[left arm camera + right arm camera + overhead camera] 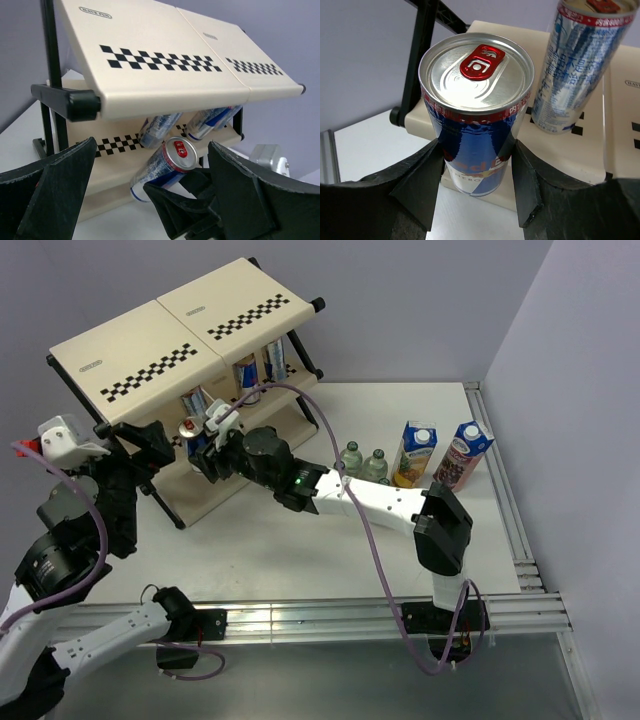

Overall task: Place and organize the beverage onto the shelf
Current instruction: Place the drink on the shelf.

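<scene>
The shelf (180, 340) stands at the back left, its cream top panel (165, 60) close in the left wrist view. Three slim blue-silver cans (245, 372) stand on its middle tier. My right gripper (205, 448) is shut on another can (476, 115), held at the front of the middle tier next to a standing can (580, 65). From the left wrist the held can (165, 162) looks tilted. My left gripper (150, 200) is open and empty, just left of it. Two clear bottles (362, 462), a yellow carton (415, 452) and a purple carton (462, 455) stand on the table.
The shelf's black tube frame (65, 100) juts out just above my left fingers (50, 190). The right arm (380, 502) stretches across the table towards the shelf. A metal rail (510, 500) runs along the table's right edge, with grey walls behind.
</scene>
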You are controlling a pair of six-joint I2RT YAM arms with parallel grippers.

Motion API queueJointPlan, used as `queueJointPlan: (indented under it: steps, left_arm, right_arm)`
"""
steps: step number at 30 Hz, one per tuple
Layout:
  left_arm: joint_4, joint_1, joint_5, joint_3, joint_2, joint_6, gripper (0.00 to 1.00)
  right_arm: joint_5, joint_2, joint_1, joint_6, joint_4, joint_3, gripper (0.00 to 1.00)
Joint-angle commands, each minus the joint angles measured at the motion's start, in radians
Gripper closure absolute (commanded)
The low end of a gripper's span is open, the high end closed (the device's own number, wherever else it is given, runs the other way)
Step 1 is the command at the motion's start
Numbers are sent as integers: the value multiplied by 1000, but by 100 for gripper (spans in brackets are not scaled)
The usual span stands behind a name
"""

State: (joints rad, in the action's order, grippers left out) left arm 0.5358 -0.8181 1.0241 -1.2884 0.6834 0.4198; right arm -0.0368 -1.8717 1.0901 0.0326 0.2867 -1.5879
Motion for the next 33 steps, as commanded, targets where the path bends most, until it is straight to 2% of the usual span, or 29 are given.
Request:
queueJointPlan:
  steps: [1,7,14,22,28,33]
  left_arm:
    - [-69,107,-134,30,-47,11,0]
    - [-94,210,-138,87,-111,-7,0]
    - [-126,281,-110,130,-177,1,0]
    - [-131,344,-180,143,-159,4,0]
    - [-142,399,-219,156,-159,13,1]
    - [-172,453,-263,182,-179,11,0]
  right_arm:
    - [26,8,2,1,80,-95,100]
    - [74,-3,2,-31,74,-118,100]
    - [75,-135,2,-23,-21,-318,100]
    - [44,-207,2,-5,-79,-409,100]
    - [45,-317,-1,1,-142,-547,100]
    - [38,-349,-1,-17,-101,-552,100]
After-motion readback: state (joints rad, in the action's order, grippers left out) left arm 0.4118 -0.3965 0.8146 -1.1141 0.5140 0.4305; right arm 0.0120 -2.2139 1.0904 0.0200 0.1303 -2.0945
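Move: The right hand already grips a Red Bull can at the shelf front; the free spot at the middle board's left end lies some 8 cm left, 4 cm ahead and about level. From this hand, the nearest shelved can stands about 8 cm straight ahead, and the next can some 13 cm ahead and 10 cm right, both about level. From the empty left hand, the spot is roughly 18 cm ahead, 10 cm left and 13 cm below. Right hand carries the gripped can 7 cm left, 3 forward to the shelf's left end; open left withdraws left. ##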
